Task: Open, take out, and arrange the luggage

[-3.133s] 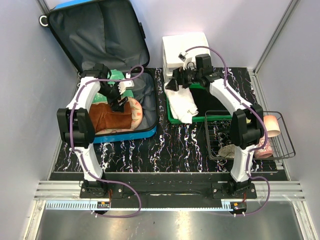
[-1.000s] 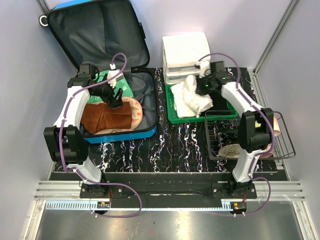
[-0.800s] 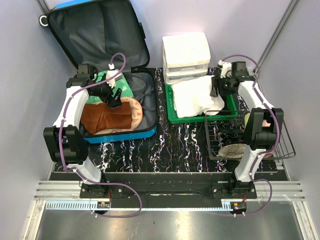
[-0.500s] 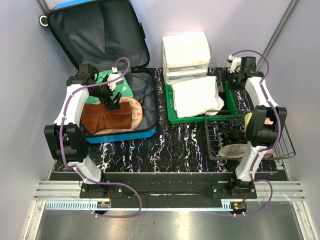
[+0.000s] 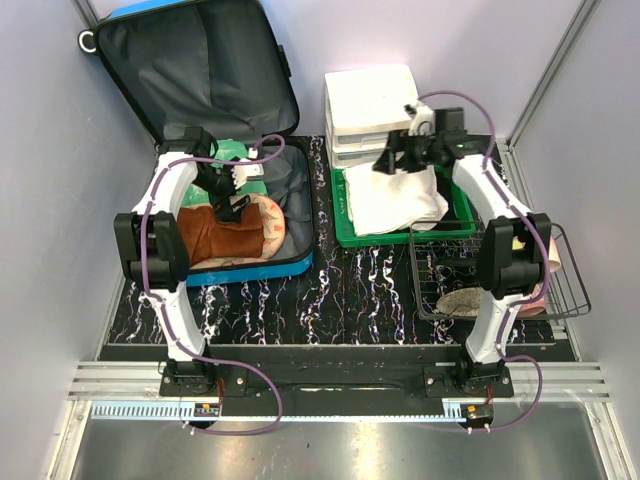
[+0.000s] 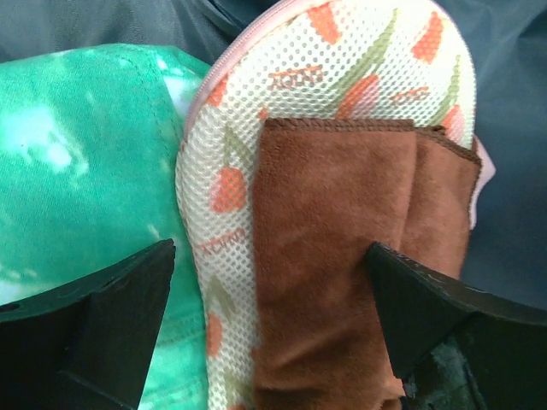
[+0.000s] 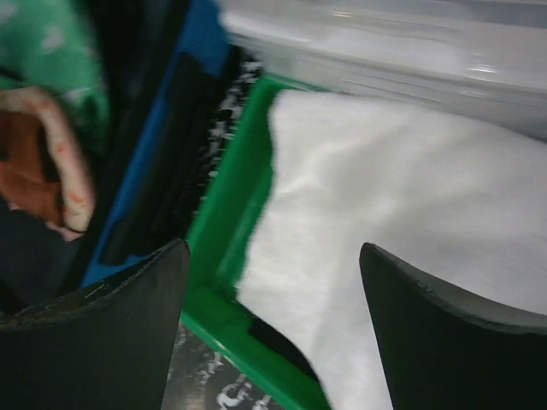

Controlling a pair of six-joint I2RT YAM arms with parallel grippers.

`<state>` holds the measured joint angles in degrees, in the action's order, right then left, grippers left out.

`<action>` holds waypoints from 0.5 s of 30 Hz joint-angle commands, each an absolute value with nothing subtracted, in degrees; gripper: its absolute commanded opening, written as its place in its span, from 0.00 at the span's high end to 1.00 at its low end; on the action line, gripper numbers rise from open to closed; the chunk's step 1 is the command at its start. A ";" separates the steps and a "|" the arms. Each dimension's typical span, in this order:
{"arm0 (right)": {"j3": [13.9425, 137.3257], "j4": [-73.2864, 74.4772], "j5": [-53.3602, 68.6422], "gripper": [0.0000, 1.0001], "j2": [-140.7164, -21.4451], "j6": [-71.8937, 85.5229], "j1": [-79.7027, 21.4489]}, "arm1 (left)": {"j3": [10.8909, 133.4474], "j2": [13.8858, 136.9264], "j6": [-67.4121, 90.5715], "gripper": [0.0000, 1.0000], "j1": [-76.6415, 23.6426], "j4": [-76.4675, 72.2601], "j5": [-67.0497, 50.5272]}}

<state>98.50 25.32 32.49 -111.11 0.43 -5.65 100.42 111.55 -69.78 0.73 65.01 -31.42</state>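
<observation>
The blue luggage (image 5: 252, 267) lies open at the back left, its grey-lined lid leaning on the wall. In it lie a green cloth (image 6: 77, 154), a brown cloth (image 6: 342, 282) and, under that, a mesh pouch (image 6: 342, 60) with orange print. My left gripper (image 5: 235, 205) hangs open just above the brown cloth and the pouch, one finger over the green cloth, the other over the brown cloth, and holding nothing (image 6: 269, 256). My right gripper (image 5: 385, 165) is open and empty (image 7: 273, 248) above a white cloth (image 5: 395, 200) that lies in the green tray (image 5: 345, 238).
A white drawer organiser (image 5: 370, 100) stands behind the green tray. A black wire basket (image 5: 545, 290) with several items sits at the right, near the right arm. Grey walls close in at the back and on both sides.
My right gripper opened and dropped the white cloth into the green tray, swung out to the right, then came back over the tray. My left gripper opened a little wider over the brown cloth.
</observation>
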 commanded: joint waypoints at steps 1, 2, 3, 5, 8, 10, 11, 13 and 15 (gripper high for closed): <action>96.07 15.92 42.18 0.11 -107.40 7.28 -11.94 | 105.03 114.17 -73.65 0.01 0.79 65.57 -30.67; 95.19 14.78 43.41 0.11 -107.75 7.90 -12.91 | 105.12 114.43 -74.00 0.01 0.62 65.65 -30.67; 94.84 12.24 43.77 0.11 -108.01 8.69 -13.79 | 104.51 114.43 -74.35 0.01 0.53 65.65 -30.85; 94.31 9.59 45.26 0.11 -109.15 10.28 -16.50 | 103.63 114.35 -75.40 0.08 0.26 65.83 -30.50; 95.00 5.20 45.18 0.11 -111.61 11.77 -20.37 | 101.96 112.77 -76.20 0.35 0.26 66.62 -31.28; 95.62 2.30 44.83 0.11 -113.19 12.39 -22.14 | 100.20 110.05 -76.29 0.53 0.18 66.88 -32.69; 96.32 1.50 44.56 0.10 -114.86 12.48 -23.80 | 98.80 108.82 -76.46 0.58 0.26 66.97 -33.22; 97.03 -2.17 44.30 0.08 -117.14 13.27 -25.39 | 97.48 105.58 -76.47 0.68 0.26 66.88 -34.45; 98.26 -4.73 44.56 0.05 -118.64 13.36 -27.67 | 95.98 103.89 -75.94 0.74 0.26 66.88 -34.98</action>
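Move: The brown cloth's middle is about 7 cm back, 4 cm left and 3 cm below the left hand, whose open fingers hang over its far edge. The patterned pouch under it lies some 7 cm back, level sideways; the green bag is about 10 cm ahead and 6 cm left. From the right hand the brown cloth is roughly 50 cm left, 20 cm back and well below; the white cloth in the tray is 10 cm back and 6 cm right, also below. Sinking the last 1.5 cm or so onto the brown cloth, the left hand closes its wide-open fingers to about a third, pinching a fold near the cloth's far edge, and begins drawing back a centimetre or two. The right hand, empty and open, swings some 19 cm left and 6 cm back, away from the tray to the suitcase's near side rim, turning counter-clockwise by about 25 degrees. ##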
